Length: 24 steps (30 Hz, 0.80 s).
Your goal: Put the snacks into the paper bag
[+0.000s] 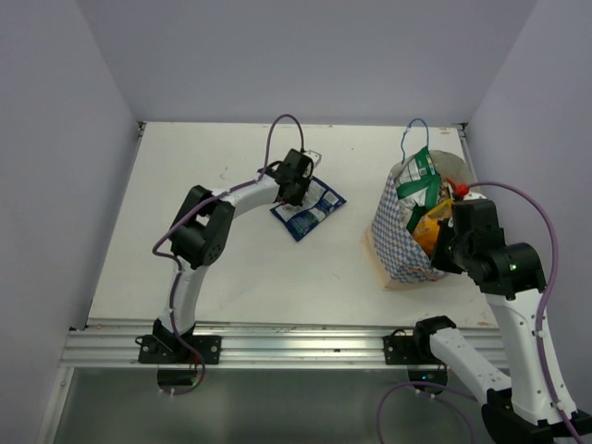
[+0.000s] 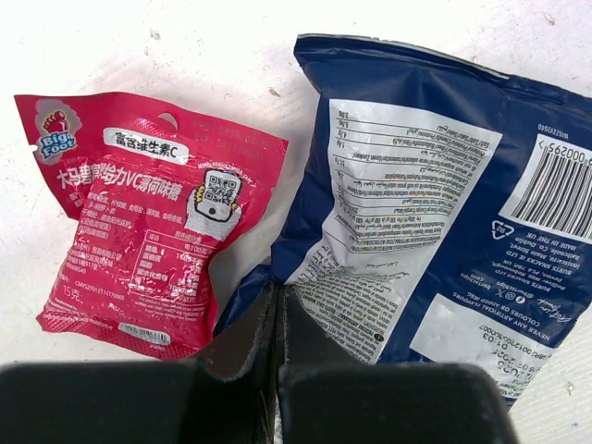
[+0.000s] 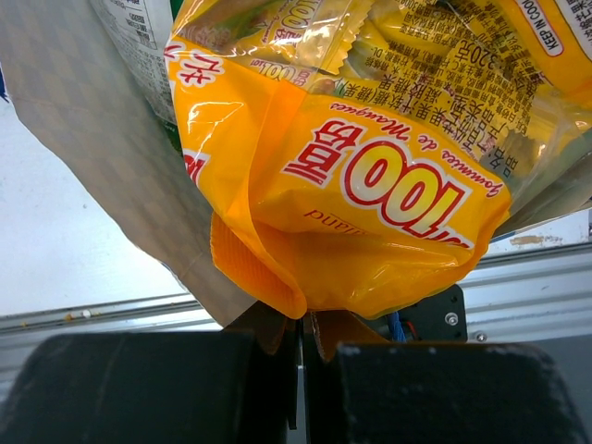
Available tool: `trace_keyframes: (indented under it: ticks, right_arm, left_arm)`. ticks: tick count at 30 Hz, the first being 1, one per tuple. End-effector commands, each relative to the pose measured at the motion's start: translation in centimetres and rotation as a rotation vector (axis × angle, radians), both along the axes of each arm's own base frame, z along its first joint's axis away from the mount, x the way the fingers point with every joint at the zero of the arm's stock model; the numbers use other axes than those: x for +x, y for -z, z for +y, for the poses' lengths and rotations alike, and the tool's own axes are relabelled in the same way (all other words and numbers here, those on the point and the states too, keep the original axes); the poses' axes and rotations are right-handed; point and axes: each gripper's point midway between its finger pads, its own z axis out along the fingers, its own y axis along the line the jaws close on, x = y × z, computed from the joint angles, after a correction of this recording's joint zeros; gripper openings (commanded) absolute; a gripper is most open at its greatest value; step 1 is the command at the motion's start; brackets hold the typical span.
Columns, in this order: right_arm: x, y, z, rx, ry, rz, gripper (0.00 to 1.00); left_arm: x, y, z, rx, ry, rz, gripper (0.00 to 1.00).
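The paper bag (image 1: 400, 242) stands at the right of the table, holding a green-white bag (image 1: 418, 176) and an orange packet (image 1: 430, 227). My right gripper (image 1: 446, 242) is at the bag's near right rim. In the right wrist view it (image 3: 303, 319) is shut on the bottom fold of the orange packet (image 3: 342, 185). A blue-white packet (image 1: 314, 211) lies flat mid-table, with my left gripper (image 1: 298, 185) over its left edge. In the left wrist view the jaws (image 2: 277, 294) are shut on the edge of the blue-white packet (image 2: 435, 203). A small pink packet (image 2: 157, 222) lies beside it.
The bag's blue cord handle (image 1: 413, 129) sticks up at the back, and its paper wall (image 3: 83, 139) fills the left of the right wrist view. A bit of red (image 1: 460, 190) shows at the bag's right rim. A metal rail (image 1: 296, 338) runs along the near edge.
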Motion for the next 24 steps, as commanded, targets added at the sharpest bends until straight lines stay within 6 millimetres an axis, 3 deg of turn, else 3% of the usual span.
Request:
trace_keyframes:
  ticks: [1,2,6,9,12,15,18,23,24]
  right_arm:
    - [-0.3,-0.1,0.7,0.040,-0.015,-0.002,0.00]
    - [-0.3,-0.1,0.7,0.040,-0.015,-0.002,0.00]
    - [-0.4,0.0,0.8,0.050,-0.010,-0.001,0.00]
    - [-0.5,0.0,0.9,0.058,-0.010,-0.003,0.00]
    - [-0.5,-0.1,0.9,0.059,-0.009,-0.006,0.00]
    - [-0.7,-0.3,0.8,0.058,-0.007,-0.010,0.00]
    - [-1.0,-0.3,0.6,0.050,0.002,-0.008,0.00]
    - [-1.4,0.0,0.4,0.049,0.013,-0.002,0.00]
    - [-1.5,0.1,0.5,0.051,0.011,0.002,0.00]
  left_arm:
    - [0.6,-4.3,-0.5,-0.056,-0.022,-0.050,0.00]
    - [0.6,-4.3,-0.5,-0.056,-0.022,-0.050,0.00]
    - [2.0,-10.6,-1.7,-0.132,-0.029,-0.134,0.00]
    - [2.4,-13.4,-2.6,-0.180,-0.015,-0.166,0.00]
    - [2.3,-12.7,-2.9,-0.180,-0.003,-0.142,0.00]
    - [1.8,-10.4,-2.9,-0.161,0.000,-0.090,0.00]
    - [1.3,-10.3,-3.2,-0.187,0.001,-0.080,0.00]
    - [1.3,-15.4,-5.0,-0.269,0.018,-0.149,0.00]
    - [1.6,-17.7,-5.9,-0.304,0.028,-0.183,0.00]
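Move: The left fingers are already shut at the left side of the blue pack, almost at table height; the pack's middle lies about 2 cm back and 3 cm right of them, 1 cm lower. The small red packet is some 3 cm ahead and 3 cm left. The paper bag stands about 30 cm to their right and 12 cm back. From the right hand, the blue pack is roughly 25 cm ahead, 28 cm left and 23 cm down. Keep the left gripper shut where it has pinched the blue pack's left side, then raise it about 10 cm away from the table, drifting some 3 cm right and a little forward while the wrist tilts about 10 degrees. Near the top, ease a touch back and down, fingers still closed above the pack. ##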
